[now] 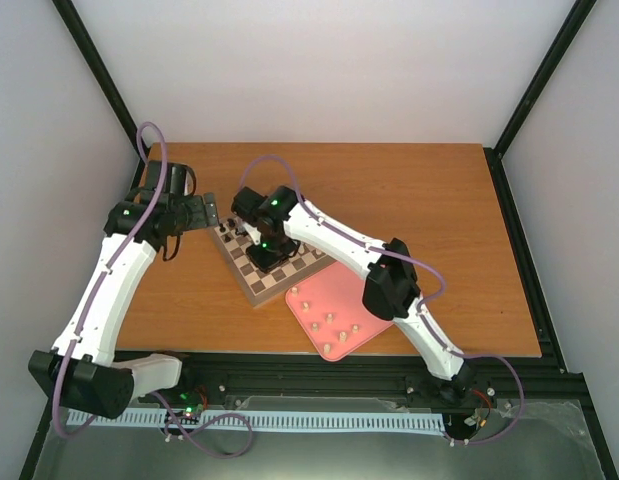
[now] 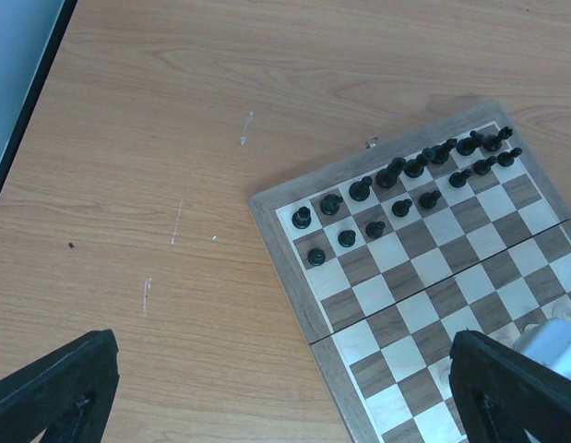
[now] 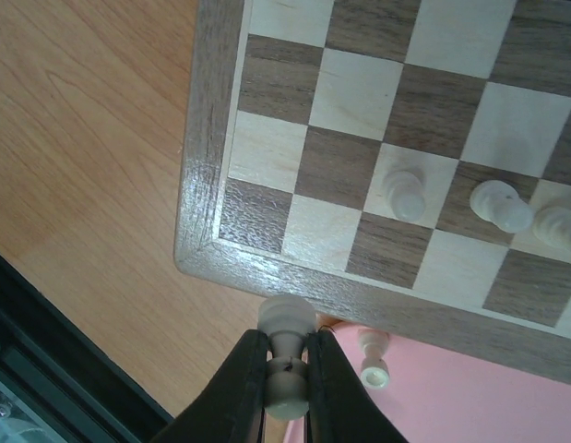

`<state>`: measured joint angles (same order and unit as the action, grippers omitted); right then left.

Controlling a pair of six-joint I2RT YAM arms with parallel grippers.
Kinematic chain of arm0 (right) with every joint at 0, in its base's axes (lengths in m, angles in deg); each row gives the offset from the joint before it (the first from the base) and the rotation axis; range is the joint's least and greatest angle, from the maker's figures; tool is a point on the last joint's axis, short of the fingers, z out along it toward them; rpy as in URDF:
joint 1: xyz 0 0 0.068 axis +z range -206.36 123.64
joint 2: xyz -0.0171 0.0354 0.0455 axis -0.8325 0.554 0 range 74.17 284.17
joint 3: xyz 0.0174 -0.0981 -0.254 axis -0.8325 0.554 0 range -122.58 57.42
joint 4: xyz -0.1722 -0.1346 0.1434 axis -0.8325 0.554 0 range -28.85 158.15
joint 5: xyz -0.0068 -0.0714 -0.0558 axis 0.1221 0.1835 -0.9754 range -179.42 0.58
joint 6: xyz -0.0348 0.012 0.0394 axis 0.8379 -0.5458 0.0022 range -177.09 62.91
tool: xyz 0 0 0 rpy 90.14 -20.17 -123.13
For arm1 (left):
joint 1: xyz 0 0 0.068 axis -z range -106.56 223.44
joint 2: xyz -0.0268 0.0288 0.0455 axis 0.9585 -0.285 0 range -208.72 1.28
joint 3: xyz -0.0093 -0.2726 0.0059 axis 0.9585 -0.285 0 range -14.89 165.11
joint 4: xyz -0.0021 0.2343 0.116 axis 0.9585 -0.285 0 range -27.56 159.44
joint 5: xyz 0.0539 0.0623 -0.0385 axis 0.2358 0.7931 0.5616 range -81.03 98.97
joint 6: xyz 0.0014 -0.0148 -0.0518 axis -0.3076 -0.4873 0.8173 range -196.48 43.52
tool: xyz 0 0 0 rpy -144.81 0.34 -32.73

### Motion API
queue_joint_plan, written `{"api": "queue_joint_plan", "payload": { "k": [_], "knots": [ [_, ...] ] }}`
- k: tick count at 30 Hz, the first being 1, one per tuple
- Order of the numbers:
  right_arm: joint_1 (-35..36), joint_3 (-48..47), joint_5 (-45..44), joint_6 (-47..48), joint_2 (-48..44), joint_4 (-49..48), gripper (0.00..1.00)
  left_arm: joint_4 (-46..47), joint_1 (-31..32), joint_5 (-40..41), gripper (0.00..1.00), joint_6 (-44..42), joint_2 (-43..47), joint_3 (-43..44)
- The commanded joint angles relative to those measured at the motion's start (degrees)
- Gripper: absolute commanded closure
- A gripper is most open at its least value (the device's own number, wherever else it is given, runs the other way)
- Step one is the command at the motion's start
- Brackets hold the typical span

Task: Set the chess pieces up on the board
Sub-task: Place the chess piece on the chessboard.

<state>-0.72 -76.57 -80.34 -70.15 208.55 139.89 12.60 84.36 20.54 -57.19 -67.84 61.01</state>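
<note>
My right gripper (image 3: pixel 287 349) is shut on a cream chess piece (image 3: pixel 287 323), held just off the board's near corner, above the seam between table and pink tray. The board (image 3: pixel 204 175) carries three cream pieces (image 3: pixel 405 192) on its near rows in the right wrist view. From above, the right gripper (image 1: pixel 261 262) hovers over the board (image 1: pixel 311 272). Beside the board's far-left corner, my left gripper (image 1: pixel 215 214) hangs open. Its fingers (image 2: pixel 54 388) stand wide apart with nothing between them. Black pieces (image 2: pixel 396 175) fill two rows at the board's far side.
A pink tray (image 1: pixel 361 293) lies right of the board near the table's front edge, with several cream pieces (image 1: pixel 329 320) on it. One piece (image 3: pixel 374 358) stands upright on the tray close to my right fingers. Black frame posts edge the table.
</note>
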Motion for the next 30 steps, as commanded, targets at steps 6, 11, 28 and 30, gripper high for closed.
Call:
{"api": "queue_joint_plan", "payload": {
  "k": [6,11,28,30],
  "knots": [
    [0.4,-3.1,2.4,0.5,4.1,-1.0,0.97,0.6,-0.4,1.4,0.00,0.2,2.1,0.6],
    [0.4,-3.2,1.8,0.4,5.5,-2.5,0.97,0.6,-0.4,1.5,0.00,0.1,2.7,0.0],
    [-0.7,-3.6,-3.5,-0.2,9.4,-6.6,0.96,0.6,-0.4,2.2,0.00,0.1,3.1,-0.8],
    [-0.8,-3.6,-3.5,-0.2,9.6,-7.0,0.96,0.5,-0.4,2.1,0.00,0.0,3.0,-0.8]
  ]
}}
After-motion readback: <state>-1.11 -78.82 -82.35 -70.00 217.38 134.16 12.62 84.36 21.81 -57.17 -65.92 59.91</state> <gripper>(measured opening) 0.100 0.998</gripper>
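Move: The right hand already holds a white chess piece above the board; the empty dark square it is going to lies about 3 cm ahead, 2 cm left and some 9 cm below. The nearest standing white pawn is about 4 cm ahead and straight in line; the next pawn is 6 cm ahead and 2 cm right. The board's near corner is about 4 cm back and 3 cm left. From the left hand, that square lies some 9 cm right, 2 cm back and 23 cm below. Keeping the white piece pinched with its base down, the right hand sinks about 6 cm towards the empty dark square beside the end pawn of the white row, easing left by roughly 2 cm in the first part of the descent. From about halfway it also goes forward some 2 cm, the fingers staying shut and nearly upright, and the sinking all but stops with the piece's base close over the square; whether it touches the board can't be seen. ##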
